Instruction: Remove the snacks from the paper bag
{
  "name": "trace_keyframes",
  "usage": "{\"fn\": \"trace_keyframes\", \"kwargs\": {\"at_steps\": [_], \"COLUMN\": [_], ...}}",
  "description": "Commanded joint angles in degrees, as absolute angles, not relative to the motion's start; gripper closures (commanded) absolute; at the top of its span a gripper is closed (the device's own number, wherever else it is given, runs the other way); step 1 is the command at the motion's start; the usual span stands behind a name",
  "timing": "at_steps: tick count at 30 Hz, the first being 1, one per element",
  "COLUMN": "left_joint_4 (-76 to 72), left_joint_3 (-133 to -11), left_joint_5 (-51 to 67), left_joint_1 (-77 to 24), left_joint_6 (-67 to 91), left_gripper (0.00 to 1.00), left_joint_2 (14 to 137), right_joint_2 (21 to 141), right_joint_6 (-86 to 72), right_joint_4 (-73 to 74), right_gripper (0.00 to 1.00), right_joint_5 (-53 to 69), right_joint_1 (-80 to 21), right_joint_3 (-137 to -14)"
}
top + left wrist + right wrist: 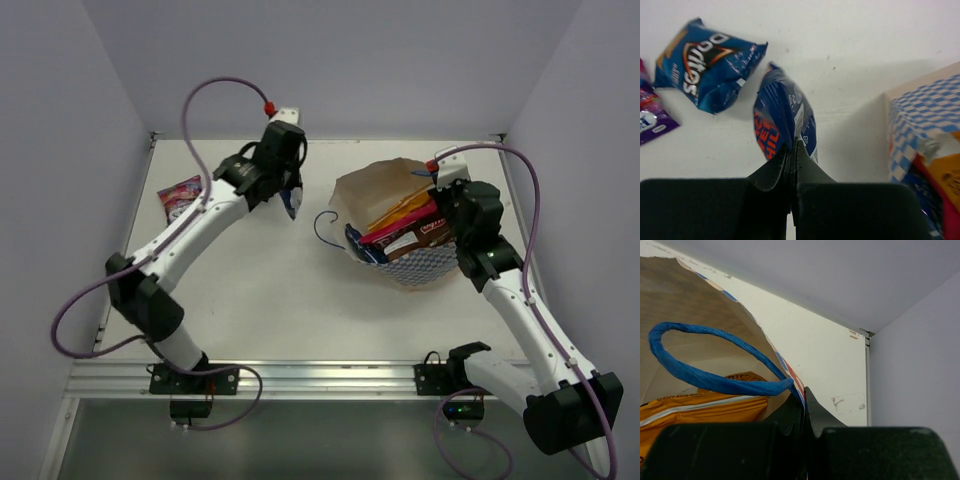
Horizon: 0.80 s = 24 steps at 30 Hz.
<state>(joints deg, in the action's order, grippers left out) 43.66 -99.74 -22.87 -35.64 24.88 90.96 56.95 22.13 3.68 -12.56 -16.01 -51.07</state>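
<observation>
The paper bag (420, 265) stands at the right of the table, mouth upward, blue-checked outside and tan inside. An orange-yellow packet (403, 208), a pink-red packet (398, 228) and a brown-and-white chip bag (425, 238) stick out of it. My right gripper (804, 395) is shut on the bag's rim (790, 374) beside a blue cord handle (715, 382), with the orange-yellow packet (700, 407) just inside. My left gripper (792, 150) is shut on the top edge of a small blue-white packet (785, 117), which hangs left of the bag (920, 110).
A small blue chip packet (705, 62) lies on the table beyond the held one. A small pink-purple packet (180, 195) lies near the table's left edge. The other blue cord handle (325, 228) trails from the bag's mouth. Walls enclose the back and sides.
</observation>
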Motion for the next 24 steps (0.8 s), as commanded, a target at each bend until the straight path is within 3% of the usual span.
{"fn": "trace_keyframes", "kwargs": {"at_steps": [1,6,11,12,16,19,24], "left_joint_4": [39.30,34.81,32.44,32.00,30.59,29.01,23.21], "left_joint_3": [-95.63,-102.80,-110.12,-110.65,-108.29,-103.64,-92.56], "left_joint_5": [-21.36,-19.69,-15.21,-14.16,-12.31,-9.33,5.68], "left_joint_1": [-34.54,-33.40,-33.31,-33.31,-33.40,-33.31,-33.49], "left_joint_6": [23.73,25.22,26.37,26.63,25.41,22.42,11.72], "left_gripper": [1.00,1.00,0.61,0.46,0.10,0.03,0.03], "left_joint_2": [99.12,114.39,118.48,116.91,108.48,99.52,84.65], "right_joint_2": [55.81,55.99,55.55,55.29,54.67,54.49,54.67], "right_joint_6": [21.18,20.92,21.71,21.97,23.11,24.17,25.93], "right_joint_4": [0.44,0.44,0.44,0.44,0.35,0.62,1.41], "right_gripper": [1.00,1.00,1.00,1.00,1.00,1.00,1.00], "right_joint_5": [-12.22,-11.87,-11.87,-11.87,-10.55,-8.97,-6.95], "right_joint_1": [-16.00,-16.08,-16.17,-16.08,-16.17,-16.08,-16.17], "right_joint_3": [-50.28,-50.19,-50.10,-50.27,-51.41,-52.47,-54.14]}}
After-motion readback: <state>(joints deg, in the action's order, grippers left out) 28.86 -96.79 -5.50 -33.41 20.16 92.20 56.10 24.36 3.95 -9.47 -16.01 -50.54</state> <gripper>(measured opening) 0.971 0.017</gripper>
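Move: The left hand already holds a blue snack packet; the clear table spot it goes to is about 9 cm ahead, 6 cm to the right and 28 cm below. The Doritos bag lies some 13 cm left and 10 ahead, the purple packet about 28 left and 5 ahead. The paper bag's middle is roughly 23 cm right and 4 back. From the right hand, pinching the bag's rim, the spot is about 11 cm ahead and 23 left. The left fingers let go of the blue packet low over the table, after swinging it down about 21 cm, with some forward and slight rightward travel, and tipping some 20 degrees further down. Opening wide, the empty left hand then rises to about its old height, drawing back a little as the wrist levels out again and turns clockwise. ##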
